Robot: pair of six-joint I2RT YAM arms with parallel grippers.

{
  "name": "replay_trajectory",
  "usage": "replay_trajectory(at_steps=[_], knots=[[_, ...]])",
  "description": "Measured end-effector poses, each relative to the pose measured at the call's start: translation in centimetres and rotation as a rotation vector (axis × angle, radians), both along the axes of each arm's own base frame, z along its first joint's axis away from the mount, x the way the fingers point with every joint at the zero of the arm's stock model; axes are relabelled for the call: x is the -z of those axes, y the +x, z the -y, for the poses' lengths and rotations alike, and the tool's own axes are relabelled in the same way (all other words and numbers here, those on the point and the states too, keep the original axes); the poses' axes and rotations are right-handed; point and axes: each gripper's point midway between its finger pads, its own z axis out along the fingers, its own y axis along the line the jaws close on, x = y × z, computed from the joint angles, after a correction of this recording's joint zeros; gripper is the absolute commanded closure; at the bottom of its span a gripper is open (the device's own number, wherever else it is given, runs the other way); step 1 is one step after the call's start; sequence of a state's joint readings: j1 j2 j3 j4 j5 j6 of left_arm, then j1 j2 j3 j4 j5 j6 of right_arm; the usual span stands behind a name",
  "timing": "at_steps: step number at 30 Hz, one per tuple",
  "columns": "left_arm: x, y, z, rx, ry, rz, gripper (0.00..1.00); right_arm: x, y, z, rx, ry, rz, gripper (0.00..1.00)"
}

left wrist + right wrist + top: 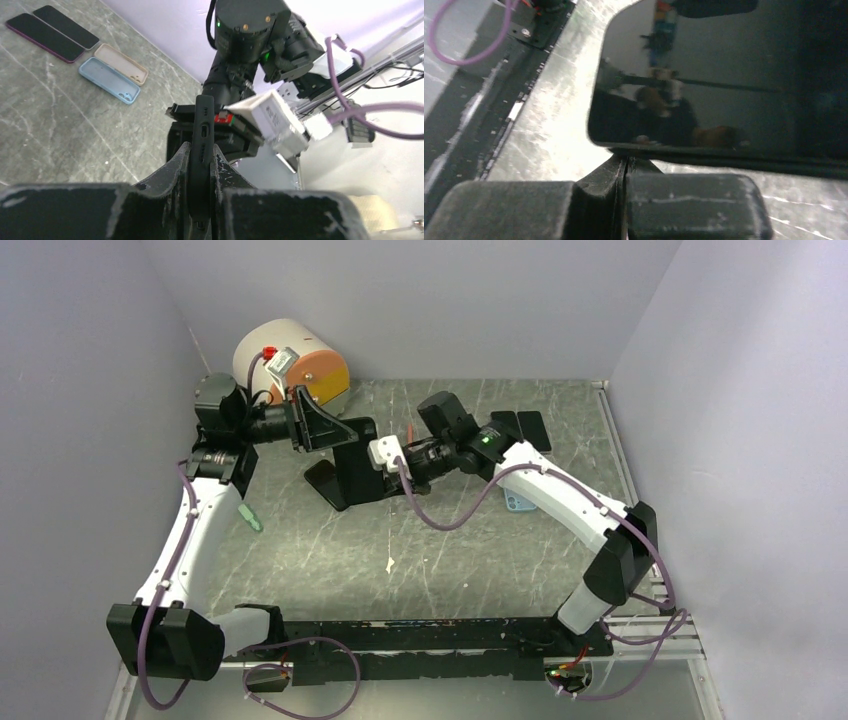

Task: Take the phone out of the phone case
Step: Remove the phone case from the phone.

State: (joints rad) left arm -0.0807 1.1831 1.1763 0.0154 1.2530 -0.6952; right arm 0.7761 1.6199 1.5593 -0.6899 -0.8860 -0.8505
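Note:
The phone [704, 85] shows its dark glossy screen in the right wrist view, sitting in a black phone case [734, 162] whose rim runs along its lower edge. From above, the cased phone [350, 468] is held upright over the table's middle, between both arms. My left gripper [201, 155] is shut on the case [204, 132], clamping it edge-on between both fingers. My right gripper [626, 162] is shut, its fingertips pressed together and touching the case's rim. Whether a thin lip is pinched between them cannot be made out. My right gripper [372, 456] meets the phone from the right.
Two spare dark phones [45, 32] lie flat on the table with a blue case [107, 80] and a beige case [122, 62] beside them. A cream and orange cylinder [295, 365] stands at the back left. A small green object [250, 518] lies near the left arm.

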Motion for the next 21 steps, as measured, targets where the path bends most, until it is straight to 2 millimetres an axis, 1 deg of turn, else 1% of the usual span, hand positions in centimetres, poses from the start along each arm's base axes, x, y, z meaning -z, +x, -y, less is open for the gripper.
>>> replay_trajectory(at_steps=[1, 4, 8, 9, 10, 12, 13, 16, 21], knots=[[-0.1, -0.1, 0.1, 0.006, -0.005, -0.006, 0.97, 0.2, -0.1, -0.1, -0.001, -0.006, 0.013, 1.00], [-0.4, -0.3, 0.1, 0.015, -0.023, -0.027, 0.97, 0.6, 0.6, -0.4, 0.024, -0.019, 0.102, 1.00], [-0.3, -0.4, 0.2, 0.021, -0.031, -0.041, 0.97, 0.5, 1.6, -0.2, 0.062, -0.013, 0.166, 1.00], [-0.2, -0.4, 0.2, 0.019, -0.029, -0.044, 0.97, 0.4, 1.7, -0.1, 0.069, -0.007, 0.174, 0.97], [0.0, -0.4, 0.2, 0.017, -0.024, -0.046, 0.97, 0.3, 1.7, 0.1, 0.075, -0.004, 0.180, 0.92], [0.4, -0.4, 0.1, 0.007, -0.012, -0.047, 0.98, 0.4, 1.5, 0.6, 0.083, -0.004, 0.172, 0.84], [0.6, -0.3, 0.1, 0.003, -0.006, -0.047, 0.97, 0.4, 1.2, 0.9, 0.084, 0.000, 0.164, 0.79], [1.1, -0.2, 0.0, -0.011, 0.006, -0.055, 0.97, 0.5, 0.2, 1.6, 0.088, 0.011, 0.132, 0.68], [0.8, 0.3, -0.1, -0.052, -0.006, -0.050, 0.97, 0.2, -1.0, 2.9, 0.145, 0.062, 0.038, 0.46]])
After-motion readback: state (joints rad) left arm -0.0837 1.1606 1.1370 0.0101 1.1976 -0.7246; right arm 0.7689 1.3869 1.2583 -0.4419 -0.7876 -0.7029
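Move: The black phone in its case is held on a slant in the left gripper, its middle about 3 cm back, 3 cm right and 5 cm below that hand. From the right gripper, whose shut fingers are at its lower right corner, the middle lies some 4 cm left, 3 cm ahead and 5 cm up. From the right hand, the loose table phone is around 15 cm ahead, 17 cm left and 28 cm down; the orange pencil is about 28 cm ahead, 2 cm right, as far down. Slide the shut right fingers about 1.5 cm forward along the right edge of the black case from its lower corner, then draw them away, some 3 cm right and 2.5 cm back, opening to nearly half. Keep the left gripper pinching the phone in its case, almost in place. ##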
